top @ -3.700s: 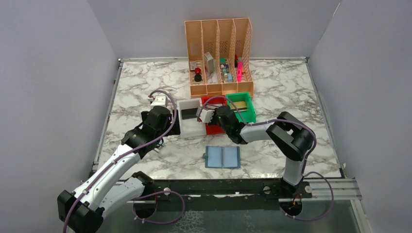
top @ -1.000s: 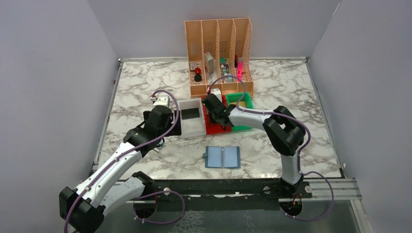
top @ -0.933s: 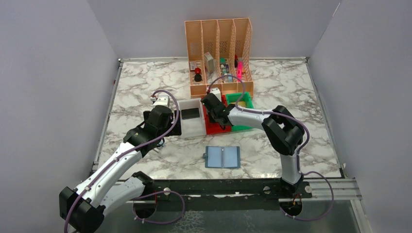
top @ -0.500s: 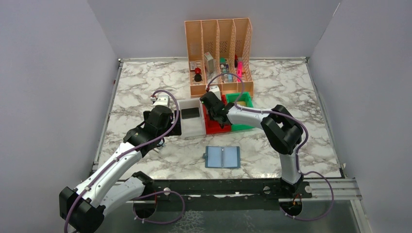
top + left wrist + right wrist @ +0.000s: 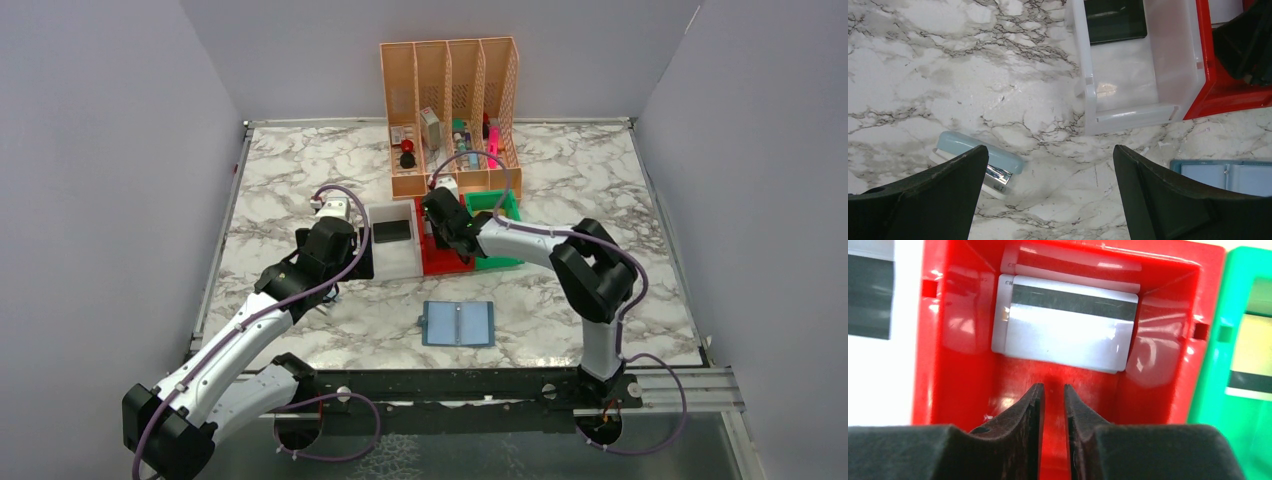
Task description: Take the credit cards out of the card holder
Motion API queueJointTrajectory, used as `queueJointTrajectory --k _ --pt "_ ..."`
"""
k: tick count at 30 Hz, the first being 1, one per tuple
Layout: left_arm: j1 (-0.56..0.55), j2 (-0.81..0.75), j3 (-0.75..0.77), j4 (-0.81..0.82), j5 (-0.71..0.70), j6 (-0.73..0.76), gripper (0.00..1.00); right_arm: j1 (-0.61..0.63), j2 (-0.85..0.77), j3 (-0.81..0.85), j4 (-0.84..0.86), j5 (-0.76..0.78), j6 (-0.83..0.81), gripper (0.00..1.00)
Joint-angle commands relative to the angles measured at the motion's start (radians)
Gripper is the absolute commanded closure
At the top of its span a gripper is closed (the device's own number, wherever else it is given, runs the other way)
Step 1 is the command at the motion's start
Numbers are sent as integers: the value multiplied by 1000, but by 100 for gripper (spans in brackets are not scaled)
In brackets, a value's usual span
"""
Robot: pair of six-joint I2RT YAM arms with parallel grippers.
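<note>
The teal card holder lies open and flat on the marble near the front; its corner shows in the left wrist view. A silvery-grey credit card with a dark stripe lies flat at the far end of the red bin. My right gripper hangs inside that bin, just short of the card, jaws a narrow gap apart with nothing between them. From above, the right gripper sits over the red bin. A yellowish card lies in the green bin. My left gripper stands wide open over bare marble.
A white bin holding a dark card stands left of the red one, a green bin right of it. A peach mesh organizer rises behind them. A light-blue stapler lies by my left finger.
My right gripper has shifted a little over the red bin and its jaws have parted slightly. The left arm and the card holder have not moved.
</note>
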Motion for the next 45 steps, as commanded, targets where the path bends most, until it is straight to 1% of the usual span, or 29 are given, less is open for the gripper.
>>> queueJointTrajectory --k 1,4,8,11,13,15,18,22,27,30,34,38,45 --pt "6 3 -3 17 22 11 1 -4 -141 -55 45 -87 2 72" --pt "6 1 -3 16 22 11 1 -4 -218 -102 65 -153 -3 68" --pt "7 0 -2 16 30 14 1 -4 -313 -165 50 -250 8 67" --pt "6 -4 1 26 59 25 1 -4 -410 -268 76 -296 49 64" --pt "6 -11 0 28 63 29 1 -3 -473 -350 103 -322 78 60" --pt "6 -17 0 28 62 29 1 -2 -534 -428 118 -336 121 52" --pt "6 -21 -1 27 49 28 1 12 -610 -532 121 -337 170 43" --pt "6 -23 -1 27 34 27 1 54 -679 -614 99 -313 218 42" --pt "6 -33 -1 25 14 25 1 186 -684 -632 33 -165 281 42" --pt "6 -45 -3 26 0 21 1 264 -654 -607 -19 -61 331 42" --pt "6 -61 -6 26 -10 17 1 361 -606 -566 -63 32 384 43" --pt "6 -71 -6 26 -16 16 1 427 -537 -515 -97 82 420 42" --pt "6 -80 -7 26 -24 14 1 478 -443 -451 -122 111 449 39"
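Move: The open card holder lies about 21 cm back from the right hand, 3 cm to its right and 4 cm below. This hand is still down in the red box, with the cards roughly 4 cm ahead, 1 cm to its right and 2 cm below. The green box is about 12 cm to its right and 1 cm ahead, the white box 11 cm to its left and level with it. From the left hand, the card holder is some 23 cm right, 9 cm back and 15 cm below. Up first, about 8 cm out of the red box, then back and down in an arc towards the card holder, the right hand ends some 22 cm nearer its base, above the holder's left half, after swinging a little right and returning. Its fingers open from nearly shut to over half wide, empty; the wrist rolls left side up by about 20 degrees, easing half of that off, and tips slightly further down. ##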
